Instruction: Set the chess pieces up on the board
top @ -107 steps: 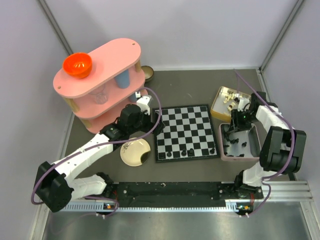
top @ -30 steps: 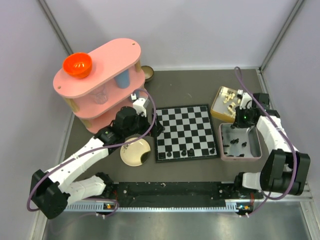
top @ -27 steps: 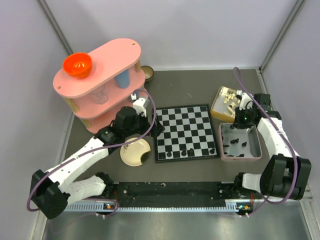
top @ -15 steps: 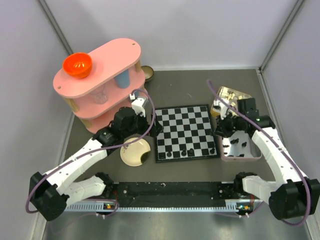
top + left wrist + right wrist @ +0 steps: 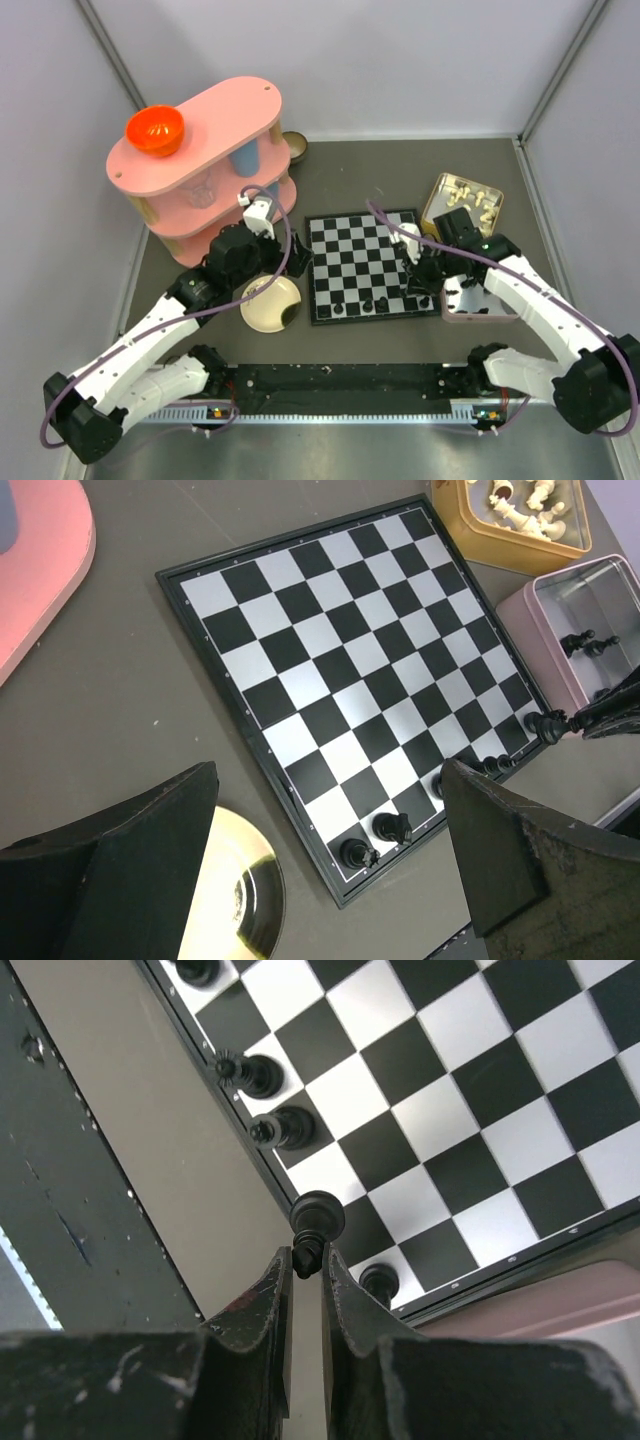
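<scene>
The board [image 5: 365, 245] lies mid-table. Several black chess pieces [image 5: 368, 303] stand along its near row; two show at the near left corner [image 5: 392, 827]. My right gripper [image 5: 306, 1257] is shut on a black chess piece [image 5: 316, 1222], held by its top just above the near right part of the board [image 5: 480, 1090]. Other black pieces [image 5: 285, 1128] stand on squares beside it. In the top view the right gripper [image 5: 413, 272] hangs over the board's near right corner. My left gripper [image 5: 328, 770] is open and empty by the middle of the board's left edge, beside it in the top view [image 5: 296, 262].
A pink tin [image 5: 482, 312] with more black pieces [image 5: 580, 642] sits right of the board. A gold tin [image 5: 462, 200] of cream pieces lies behind it. A cream plate [image 5: 270, 303] is left of the board. A pink shelf [image 5: 200, 160] carries an orange bowl [image 5: 154, 130].
The right arm swung left from over the pink tin to the board's near right corner, shut on a black piece. The left arm drew back slightly left, still open.
</scene>
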Available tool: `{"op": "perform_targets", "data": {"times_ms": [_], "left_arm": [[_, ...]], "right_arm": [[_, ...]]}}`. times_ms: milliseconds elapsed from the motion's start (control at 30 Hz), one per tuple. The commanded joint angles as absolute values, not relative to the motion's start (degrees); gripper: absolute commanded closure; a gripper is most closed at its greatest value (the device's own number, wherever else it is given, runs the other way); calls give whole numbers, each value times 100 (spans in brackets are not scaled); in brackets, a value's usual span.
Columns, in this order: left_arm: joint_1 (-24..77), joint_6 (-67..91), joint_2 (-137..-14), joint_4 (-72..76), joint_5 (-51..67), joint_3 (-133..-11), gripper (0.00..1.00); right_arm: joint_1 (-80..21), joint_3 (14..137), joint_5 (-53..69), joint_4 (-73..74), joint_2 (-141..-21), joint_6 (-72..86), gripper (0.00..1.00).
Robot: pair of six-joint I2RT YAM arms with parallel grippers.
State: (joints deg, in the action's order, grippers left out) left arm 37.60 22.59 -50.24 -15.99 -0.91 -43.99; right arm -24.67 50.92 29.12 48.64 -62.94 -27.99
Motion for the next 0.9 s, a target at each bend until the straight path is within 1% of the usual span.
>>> {"op": "perform_targets", "data": {"times_ms": [0, 400, 867], "left_arm": [[3744, 2373, -4808, -1582, -290, -4237, 3], [3744, 2426, -4711, -1617, -308, -4131, 3], [3735, 2479, -4702, -1573, -316, -4078, 3]], "right_arm": [[-2654, 4869, 2594, 4729, -6381, -3015, 98], [-2760, 4483, 2127, 4289, -6627, -2900, 97], [-2821, 4421, 2039, 4140, -6697, -2813, 97]]}}
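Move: The right hand already holds a black chess piece by its head; the empty dark square for it lies about 2 cm to the hand's right, level fore and aft, some 10 cm below. The black king stands on the same row about 6 cm to the hand's left, the corner rook about 6 cm to its right. The pink box's middle is roughly 21 cm right and 4 cm ahead. From the left hand, that square is some 30 cm right, 6 cm back and 18 cm below. Its fingers still pinching the black piece's head, the right hand lowers it about 5 cm down to the dark square between the king and the corner rook, edging nearly 2 cm right and slowing to a stop. Meanwhile the wrist tips roughly 10 degrees so the fingers point more steeply down; they stay shut. The empty, open left hand sinks about 2 cm, drifting slightly left, beside the board. ##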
